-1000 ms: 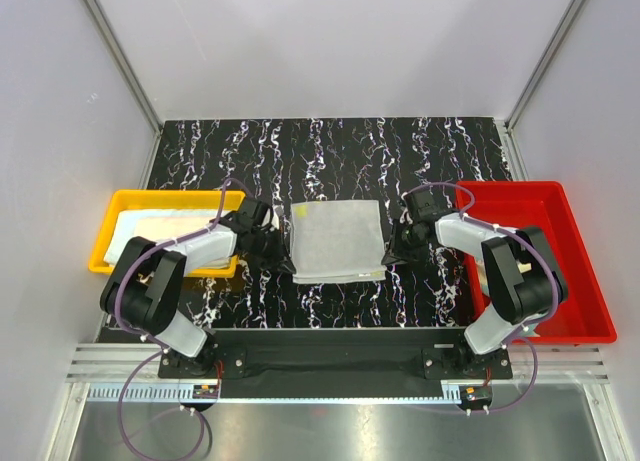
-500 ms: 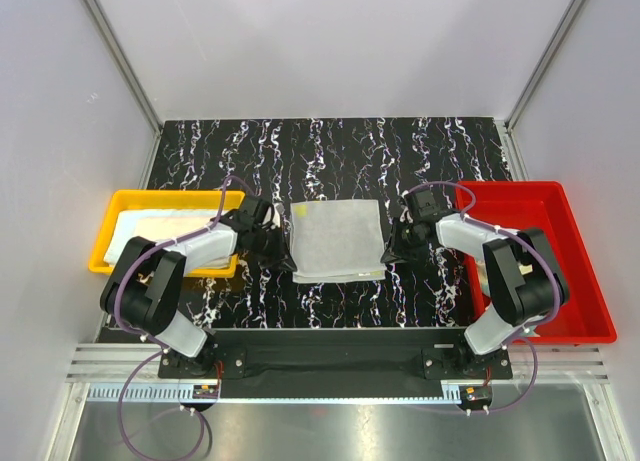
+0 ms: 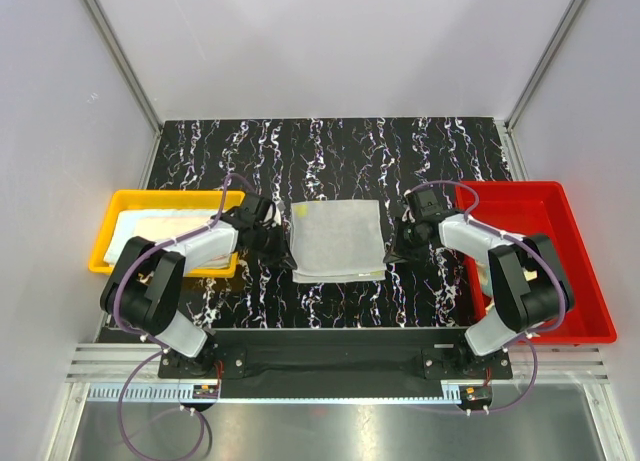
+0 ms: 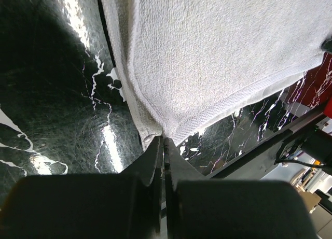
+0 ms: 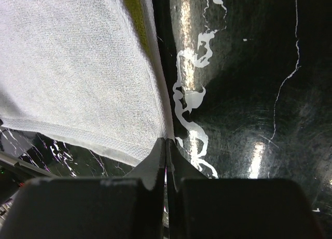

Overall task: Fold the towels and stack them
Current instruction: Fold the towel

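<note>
A folded pale towel [image 3: 338,239] lies flat in the middle of the black marbled table. Yellow-green cloth [image 5: 133,11] peeks out along its right edge. My left gripper [image 3: 285,256] is low at the towel's near-left corner. In the left wrist view its jaws [image 4: 163,140] are pressed shut, with the towel [image 4: 207,57] corner pinched at the tips. My right gripper [image 3: 392,251] sits at the near-right corner. Its jaws [image 5: 167,141] are shut too, on the hem of the towel [image 5: 78,68]. More pale towels [image 3: 160,227] lie in the yellow tray.
The yellow tray [image 3: 112,203] stands at the table's left edge, just behind my left arm. The red tray [image 3: 545,193] stands at the right edge, with my right arm reaching across its near-left corner. Grey walls close in the back and sides.
My right gripper has stayed shut at the towel's near-right corner. The left gripper has stayed shut at the near-left corner. The towel has not shifted.
</note>
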Available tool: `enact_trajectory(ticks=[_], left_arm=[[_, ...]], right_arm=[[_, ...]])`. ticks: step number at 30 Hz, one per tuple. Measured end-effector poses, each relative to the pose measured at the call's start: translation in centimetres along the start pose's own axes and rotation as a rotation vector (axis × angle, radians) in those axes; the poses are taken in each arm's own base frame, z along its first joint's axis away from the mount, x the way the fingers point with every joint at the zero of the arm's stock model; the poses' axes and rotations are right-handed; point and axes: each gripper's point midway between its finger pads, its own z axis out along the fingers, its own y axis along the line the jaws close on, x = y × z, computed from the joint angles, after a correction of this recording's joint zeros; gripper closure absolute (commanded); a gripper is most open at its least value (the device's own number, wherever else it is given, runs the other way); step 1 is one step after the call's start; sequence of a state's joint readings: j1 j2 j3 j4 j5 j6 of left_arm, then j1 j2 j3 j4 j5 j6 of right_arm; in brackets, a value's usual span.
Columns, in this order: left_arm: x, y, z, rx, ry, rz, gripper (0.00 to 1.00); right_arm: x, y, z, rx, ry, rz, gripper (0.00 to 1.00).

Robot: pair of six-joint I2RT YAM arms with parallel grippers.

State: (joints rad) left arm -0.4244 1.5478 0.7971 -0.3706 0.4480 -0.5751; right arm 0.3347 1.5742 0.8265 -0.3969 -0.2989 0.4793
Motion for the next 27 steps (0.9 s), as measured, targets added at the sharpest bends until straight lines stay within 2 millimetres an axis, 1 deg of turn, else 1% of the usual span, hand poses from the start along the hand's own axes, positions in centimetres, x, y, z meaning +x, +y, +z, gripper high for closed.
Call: enact_trajectory(ticks=[5,9,12,14,17,19,20,24,26,27], left_arm=[[-0.9,-0.4,-0.5,-0.012,-0.018,0.007,1.00],[-1.7,-1.2,-1.3,-0.018,-0.035,0.012,1.00],[-2.2,-2.3,-2.6,-0.001,-0.061,0.027,1.00],[-2.4,-3.4,-3.9,0.025,-0.095,0.049,1.00],[-2.2,-4.7,-5.2,0.075,-0.154,0.083,1.00],[-1.2,-4.2,-5.1,0.087,-0.163,0.078,1.00],[-0.4,-3.6,-4.5,0.083,-0.148,0.068,1.00],[3.0,0.0,-1.5,0.025,-0.048,0.007,1.00],[4.6,1.5,-0.2,-0.011,0.008,-0.024,1.00],[4.8,1.7,0.0,-0.016,0.016,-0.027,1.00]], right_arm=[[0.0,0.1,-0.3,0.006,0.009,0.002,1.00],[-0.7,0.7,-1.0,0.004,0.009,-0.011,1.00],[-1.7,1.9,-2.4,-0.016,-0.013,-0.034,1.00],[-2.3,2.8,-3.5,-0.043,-0.045,-0.050,1.00],[-2.2,3.7,-4.9,-0.089,-0.084,-0.068,1.00],[-1.3,3.5,-5.0,-0.110,-0.098,-0.069,1.00],[-0.6,3.1,-4.7,-0.111,-0.090,-0.061,1.00],[2.6,0.9,-2.7,-0.092,-0.021,-0.013,1.00],[3.6,0.3,-1.8,-0.089,0.014,0.007,1.00],[3.8,0.2,-1.4,-0.089,0.024,0.013,1.00]])
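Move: The grey towel's upper layer is already pinched at its two near corners; the lower layer's near edge sticks out under them. That edge's middle lies about 3 cm back, 9 cm right and 3 cm below the left hand, and about 3 cm back, 10 cm left and 2 cm below the right hand. The towel's middle is some 5 cm ahead, 9 cm right of the left hand. The red bin's middle is level with the right hand, 30 cm to its right. The grey towel's top edge is lifted and flicked back by both hands together: they swing up about 7 cm, edging a little forward, then sweep down and back towards the base over the lower layer's near edge, ending 4 to 5 cm behind their start. The wrists tip up by roughly 10 degrees on the rise and level again; both shut grippers keep their corners. ##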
